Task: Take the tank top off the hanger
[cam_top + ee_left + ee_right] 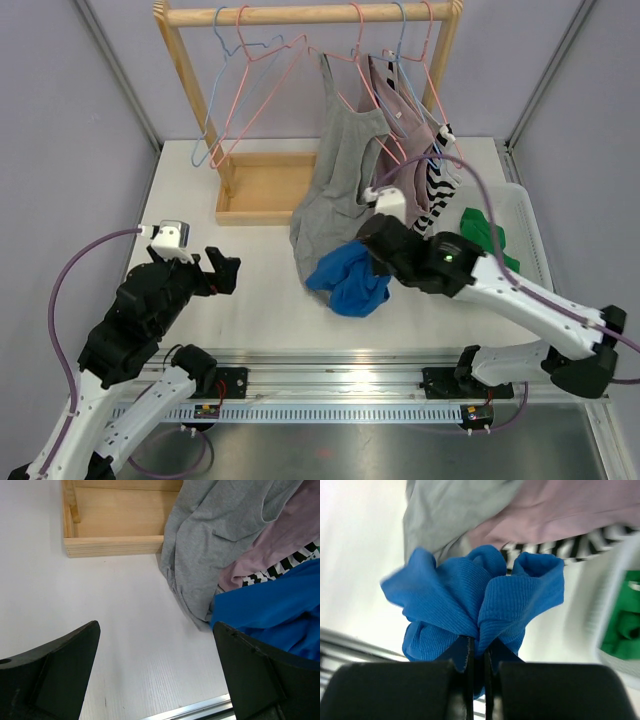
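Note:
A blue ribbed tank top [347,281] hangs bunched just above the table's front centre, and its folds fill the right wrist view [470,605]. My right gripper [477,649] is shut on a pinch of that blue cloth; from above, the gripper [374,262] is in plain view over the cloth's edge. The blue top is off the hangers. Pink hangers [368,88] hang on the wooden rack [300,14] behind it. My left gripper [226,272] is high over the table at the left, open [156,626] with nothing between its fingers; the blue top [272,605] lies to its right.
A grey tank top [335,170], a mauve top [400,105] and a striped one [440,182] hang on the rack's right half. Bare blue and pink hangers [232,90] hang at its left. The rack's wooden base tray [262,190] sits behind. A white bin [527,215] with a green garment [488,235] stands at the right.

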Motion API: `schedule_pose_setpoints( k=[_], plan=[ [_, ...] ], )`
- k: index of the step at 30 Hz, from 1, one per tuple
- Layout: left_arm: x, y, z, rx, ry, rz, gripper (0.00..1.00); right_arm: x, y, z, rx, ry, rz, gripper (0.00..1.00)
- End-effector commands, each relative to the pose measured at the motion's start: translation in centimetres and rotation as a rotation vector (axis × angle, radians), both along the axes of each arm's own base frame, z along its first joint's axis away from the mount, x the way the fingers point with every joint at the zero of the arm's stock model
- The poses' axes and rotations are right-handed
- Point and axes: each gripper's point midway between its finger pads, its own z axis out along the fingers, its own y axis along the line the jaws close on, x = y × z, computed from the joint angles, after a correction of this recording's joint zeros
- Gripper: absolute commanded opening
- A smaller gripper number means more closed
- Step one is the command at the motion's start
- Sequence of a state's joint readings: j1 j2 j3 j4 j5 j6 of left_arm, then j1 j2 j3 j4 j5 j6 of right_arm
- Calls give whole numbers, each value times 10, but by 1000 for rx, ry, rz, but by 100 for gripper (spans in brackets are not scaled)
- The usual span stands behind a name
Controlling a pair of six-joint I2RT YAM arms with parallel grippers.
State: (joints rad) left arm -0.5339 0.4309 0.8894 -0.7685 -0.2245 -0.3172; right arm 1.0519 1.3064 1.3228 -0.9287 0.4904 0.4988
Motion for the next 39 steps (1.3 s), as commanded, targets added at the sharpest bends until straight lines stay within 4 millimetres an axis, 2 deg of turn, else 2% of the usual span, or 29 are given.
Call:
schedule_pose_setpoints(
  k=[1,5,7,9,10,13,14,15,16,17,20,21,23,25,26,28,29,31,32,33,37,38,39],
  plan=[
    [5,1,16,-24,-64,15,99,5,-78,56,-33,-154,-251,0],
    [4,-1,22,-40,-71,9,99,-3,-138,97,-55,-233,-414,0],
    [4,-5,28,-56,-78,-9,99,-1,-167,112,-59,-274,-518,0],
    [4,-9,39,-80,-91,-23,99,0,-184,119,-97,-282,-560,0],
    [3,-12,44,-93,-93,-36,99,5,-195,118,-128,-274,-608,0],
    [4,-23,62,-134,-99,-76,99,18,-210,111,-210,-258,-657,0],
    [3,-25,74,-161,-111,-81,99,26,-221,108,-217,-256,-716,0],
    [6,-28,77,-167,-106,-85,99,31,-226,106,-244,-252,-719,0],
    [7,-32,81,-178,-103,-100,99,37,-229,101,-241,-238,-724,0],
    [8,-35,87,-197,-106,-107,99,50,-243,98,-226,-244,-790,0],
    [9,-50,104,-223,-105,-170,99,73,-253,89,-206,-238,-818,0],
    [11,-54,107,-227,-99,-184,99,78,-266,87,-218,-235,-849,0],
    [13,-63,119,-242,-101,-221,99,99,-267,80,-188,-230,-849,0],
    [18,-70,129,-252,-105,-241,99,112,-280,66,-199,-194,-879,2],
    [19,-73,134,-259,-112,-246,99,121,-284,62,-189,-193,-890,10],
    [23,-76,151,-276,-137,-252,99,130,-292,45,-206,-143,-915,35],
    [31,-81,151,-268,-124,-251,99,132,-293,41,-216,-134,-921,59],
    [42,-84,159,-263,-126,-232,99,136,-295,37,-235,-119,-934,70],
    [52,-89,165,-255,-124,-225,99,134,-295,37,-241,-112,-936,88],
    [55,-91,171,-258,-129,-223,99,134,-296,39,-242,-115,-940,99],
    [85,-106,192,-257,-134,-186,99,124,-299,61,-218,-168,-949,100],
    [84,-110,211,-274,-164,-195,99,121,-299,65,-207,-180,-946,99],
    [99,-119,205,-258,-145,-180,99,118,-298,70,-191,-194,-945,99]
  ],
)
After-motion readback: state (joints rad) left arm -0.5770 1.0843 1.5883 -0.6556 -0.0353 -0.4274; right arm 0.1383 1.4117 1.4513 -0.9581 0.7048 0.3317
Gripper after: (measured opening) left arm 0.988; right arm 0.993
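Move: The right hand still grips the bunched blue tank top; the white basket's middle is about 30 cm to its right, 14 farther out and 17 down. The pink top hangs some 15 cm ahead and 3 right. From the open left hand, the hanging grey tank top's middle is about 15 cm ahead, 31 right and 10 lower; the empty hangers are roughly 20 ahead, 5 right and 15 higher. Right carries blue top 30 cm right, opening over the basket; left rises about 17 cm towards grey top's straps. ##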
